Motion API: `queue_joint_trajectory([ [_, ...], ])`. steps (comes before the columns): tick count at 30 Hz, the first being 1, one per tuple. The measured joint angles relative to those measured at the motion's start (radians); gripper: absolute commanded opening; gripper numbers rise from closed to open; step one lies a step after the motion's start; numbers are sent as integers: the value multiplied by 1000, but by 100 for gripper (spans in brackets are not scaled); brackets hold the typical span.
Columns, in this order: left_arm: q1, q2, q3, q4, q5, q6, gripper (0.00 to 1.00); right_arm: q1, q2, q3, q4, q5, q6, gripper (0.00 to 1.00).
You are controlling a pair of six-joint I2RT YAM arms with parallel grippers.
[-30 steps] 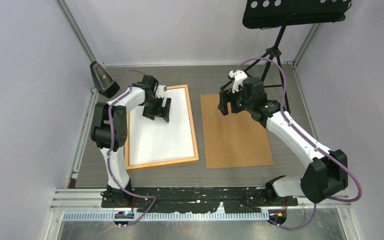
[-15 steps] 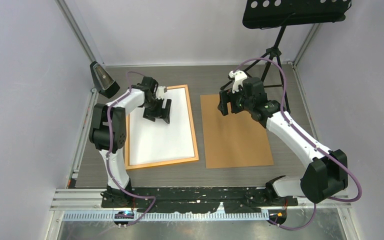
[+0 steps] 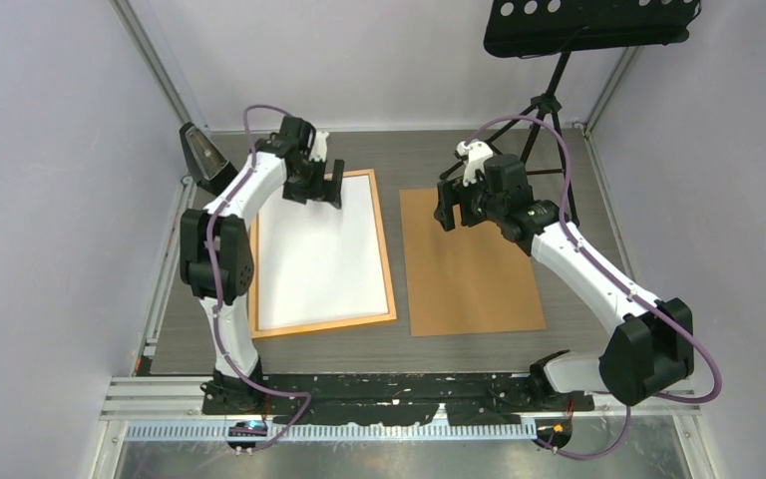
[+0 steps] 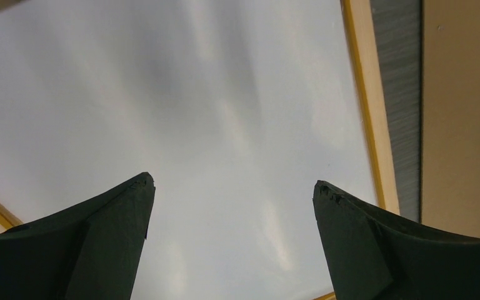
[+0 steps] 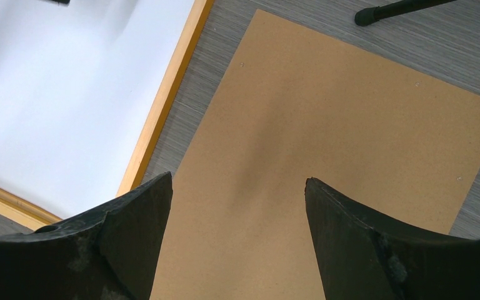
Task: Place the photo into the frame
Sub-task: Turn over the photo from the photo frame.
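Note:
The orange frame [image 3: 389, 261] lies flat on the left of the table, and the photo [image 3: 319, 261] lies inside it with its plain white back up. My left gripper [image 3: 325, 187] hovers open over the frame's far edge, holding nothing. From the left wrist, the white photo [image 4: 225, 106] fills the space beneath the open left gripper [image 4: 232, 187], with the frame's rim [image 4: 369, 125] at the right. My right gripper [image 3: 456, 212] is open and empty above the far end of the brown backing board [image 3: 469, 274]. The right wrist view shows the right gripper [image 5: 239, 182] over that board [image 5: 350, 112].
A music stand's tripod [image 3: 549, 105] stands at the back right, one foot [image 5: 400, 9] just beyond the board. A black wedge-shaped object [image 3: 206, 160] sits at the back left corner. Metal rails and walls bound the table.
My left gripper has drawn back from the middle of the photo toward the frame's far edge and spread its fingers wider. The right arm has stayed still.

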Motion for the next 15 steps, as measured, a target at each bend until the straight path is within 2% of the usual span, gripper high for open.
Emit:
queue_joint_trajectory([
  [7,8,134,216,11,-42,-55,95,0,12,0,4,-4,0,84],
  [15,12,288,270,29,-50,-126,93,-2,38,2,5,-7,3,84],
])
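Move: The photo lies white side up in the frame under the left hand, its middle about 5 cm back, neither left nor right, 8 cm below. The frame's far bar is some 17 cm ahead, neither left nor right, and its right bar about 14 cm to the right, 5 cm back. The brown board's middle is roughly 35 cm right and 8 cm back. From the right hand the photo's middle lies 31 cm left, 4 cm ahead, 18 cm below. The left hand, fingers still wide open, carries on its quick forward sweep over the white back of the photo, about 7 cm towards the frame's far bar, slowing as it goes and turning slightly counter-clockwise. It first rises about 2 cm, then dips some 6 cm towards the far part of the photo, ending low over it, a little short of the bar and with no contact to be seen. ##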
